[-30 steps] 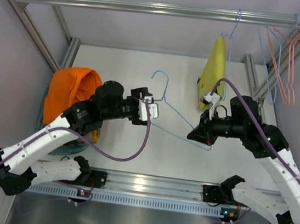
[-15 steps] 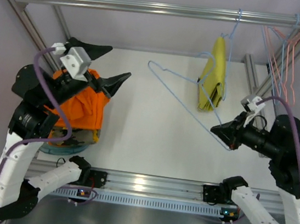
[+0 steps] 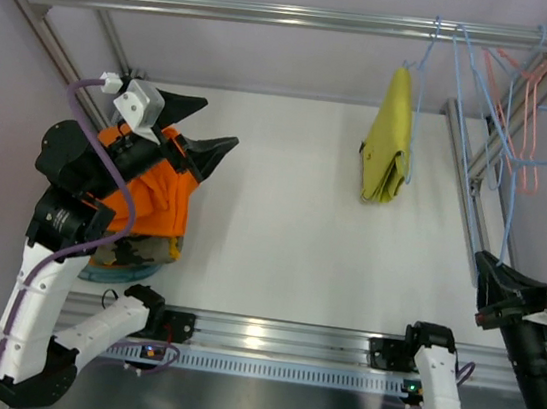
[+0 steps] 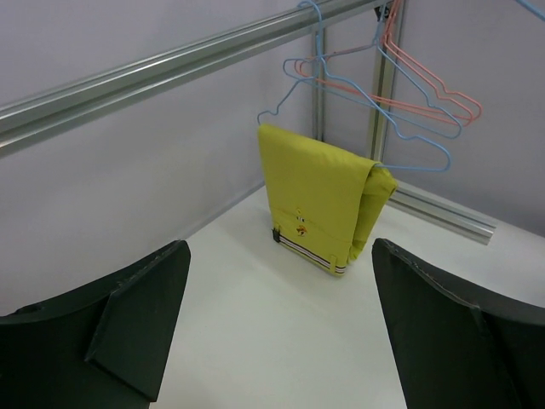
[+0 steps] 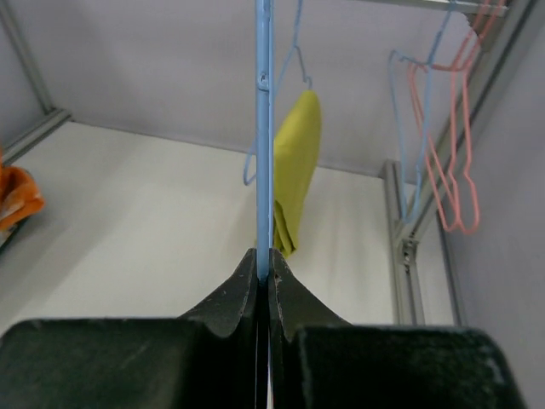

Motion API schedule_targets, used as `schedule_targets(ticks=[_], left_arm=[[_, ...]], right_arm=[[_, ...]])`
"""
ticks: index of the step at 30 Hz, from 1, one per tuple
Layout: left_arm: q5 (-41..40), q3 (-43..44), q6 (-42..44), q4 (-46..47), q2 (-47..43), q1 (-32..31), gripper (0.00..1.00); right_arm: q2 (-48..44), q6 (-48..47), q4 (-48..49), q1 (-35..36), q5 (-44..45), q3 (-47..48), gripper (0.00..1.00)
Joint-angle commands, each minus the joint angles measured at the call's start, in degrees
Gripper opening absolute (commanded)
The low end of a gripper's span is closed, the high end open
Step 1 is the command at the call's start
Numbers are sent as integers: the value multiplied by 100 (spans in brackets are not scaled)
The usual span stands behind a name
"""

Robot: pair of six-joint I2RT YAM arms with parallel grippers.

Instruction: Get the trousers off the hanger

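Note:
The orange trousers (image 3: 153, 199) lie bunched in a basket (image 3: 129, 268) at the table's left, off the hanger; a corner of them shows in the right wrist view (image 5: 17, 196). My left gripper (image 3: 216, 123) is raised above them, open and empty, its dark fingers (image 4: 136, 315) wide apart. At the far right my right gripper (image 3: 487, 268) is shut on the light-blue hanger (image 3: 505, 230). The hanger's wire (image 5: 264, 128) rises straight up from the closed jaws, and nothing hangs on it.
Yellow-green trousers (image 3: 388, 139) hang on a blue hanger from the top rail (image 3: 279, 12). Pink and blue wire hangers (image 3: 535, 98) hang at the rail's right end, close to the held hanger. Frame posts (image 3: 466, 159) stand at the back corners.
My left gripper left the hanger at mid-table, opened wide and swung up to the left over the orange trousers. The right arm carried the bare hanger to the far right.

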Motion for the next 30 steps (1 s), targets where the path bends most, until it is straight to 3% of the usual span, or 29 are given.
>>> schedule_targets(ticks=[1, 6, 12, 22, 30], left_arm=[[46, -40, -162, 216, 7, 30, 93], [81, -216, -197, 216, -124, 30, 93], [283, -330, -417, 216, -213, 30, 93], [442, -857, -558, 216, -582, 30, 97], [556, -1253, -496, 216, -767, 30, 98]], right_arm=[[97, -219, -672, -359, 725, 109, 0], [325, -334, -1139, -447, 1297, -128, 0], [1080, -456, -833, -439, 1579, -454, 0], [3031, -650, -41, -447, 1448, 451, 0], [3866, -782, 584, -474, 1316, 907, 0]])
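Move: The right hand already holds the empty blue hanger. The free stretch of rail it is being brought to is about 38 cm ahead, 12 cm to the hand's right and 14 cm above. The yellow trousers hang 36 cm ahead and 5 cm left of that hand, 15 cm below it; the pink hangers are 38 cm ahead, 22 cm right, at its height. From the left hand the rail spot is some 23 cm ahead, 53 cm right and 10 cm up. Dipping and swinging right first, then driving forward with a slight rise at the end, the right hand carries the hanger towards the rail, about 20 cm forward, 8 right and 7 lower overall. It tips nose-down some 30 degrees and turns clockwise, fingers staying shut on the wire. The empty left hand sinks about 5 cm beside the orange trousers, drawing back slightly, still open. ##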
